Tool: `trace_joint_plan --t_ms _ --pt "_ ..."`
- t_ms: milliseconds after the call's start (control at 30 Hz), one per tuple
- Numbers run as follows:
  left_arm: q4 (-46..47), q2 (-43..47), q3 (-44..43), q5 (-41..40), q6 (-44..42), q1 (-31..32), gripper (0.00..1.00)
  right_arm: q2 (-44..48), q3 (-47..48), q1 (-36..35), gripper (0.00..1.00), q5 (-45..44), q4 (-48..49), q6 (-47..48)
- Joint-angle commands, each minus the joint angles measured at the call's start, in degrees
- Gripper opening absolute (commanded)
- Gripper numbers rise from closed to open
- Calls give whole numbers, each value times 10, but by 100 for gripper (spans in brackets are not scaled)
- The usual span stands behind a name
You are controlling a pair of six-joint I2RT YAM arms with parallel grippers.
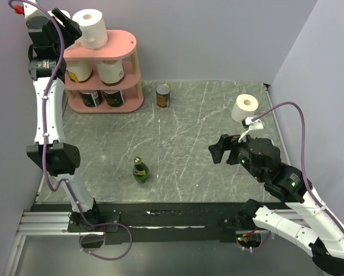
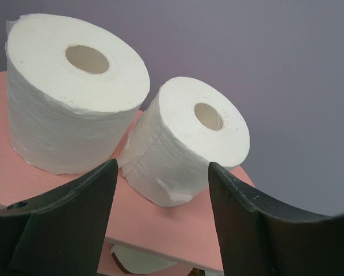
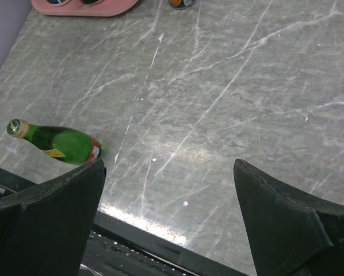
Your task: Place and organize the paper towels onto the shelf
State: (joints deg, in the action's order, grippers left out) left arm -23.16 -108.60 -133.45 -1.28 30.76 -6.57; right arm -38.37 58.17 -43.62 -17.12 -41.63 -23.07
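Observation:
The pink shelf (image 1: 117,49) stands at the back left. Two white paper towels sit on its top board (image 2: 160,224): two rolls of about the same size standing side by side. My left gripper (image 2: 163,167) is open just in front of the right-hand roll, with a gap on each side and no contact. From above, one top roll (image 1: 92,27) shows beside the left gripper (image 1: 68,26). Two cream tubs (image 1: 110,72) fill the middle tier and two dark cans (image 1: 114,98) the bottom. One white roll (image 1: 244,107) stands on the table at the right. My right gripper (image 3: 169,164) is open and empty over bare table.
A green glass bottle (image 1: 140,171) stands near the table's front middle, just left of my right gripper's fingers (image 3: 57,144). A metal tin can (image 1: 163,95) stands right of the shelf. Walls close in at the back, left and right.

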Motion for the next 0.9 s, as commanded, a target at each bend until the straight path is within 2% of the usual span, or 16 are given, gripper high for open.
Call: trace_joint_plan --t_ms 0,233,400,433,533,700,800,867 --pt "36 58 27 8 -11 -2 69 5 19 2 100 -12 24 3" --pt "5 156 170 58 -28 9 72 -19 18 2 99 -20 64 0" --pt "-62 260 293 44 -64 61 83 -106 67 16 100 -115 89 16" --pt "-67 278 319 42 -66 93 85 -122 84 26 100 -124 93 22" --pt "-53 349 438 78 -55 140 97 -200 111 106 99 -73 113 36" --pt "-43 412 578 138 -45 195 96 -285 139 242 99 -34 134 25" --pt "-33 428 641 152 -58 212 96 -337 144 286 99 -20 166 27" --pt "-14 437 671 153 -76 213 96 -385 164 314 98 -10 187 61"
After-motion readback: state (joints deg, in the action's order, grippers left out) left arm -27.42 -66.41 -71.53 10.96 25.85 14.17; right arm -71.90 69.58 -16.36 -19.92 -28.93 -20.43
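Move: The white roll still on the table stands roughly 26 cm ahead of the right hand, 14 cm to its right and 14 cm lower. From that hand the small can is about 30 cm ahead and 19 cm left, and the green bottle about level with it and 27 cm left, both well below. From the left hand, up at the shelf's top, that roll lies some 9 cm back, 63 cm right and 34 cm lower; the roll on the shelf top nearer the middle is about 8 cm ahead and 6 cm right. Back, right and down, about 20 cm each way, the empty left hand withdraws from the two rolls on the shelf top to hover over the table, opening from partly to nearly fully and swinging some 30 degrees clockwise as it tips down. The right hand, wide open, sets off forward and to the right towards the last table roll, roughly 20 cm, likewise turning clockwise, not reaching it. ##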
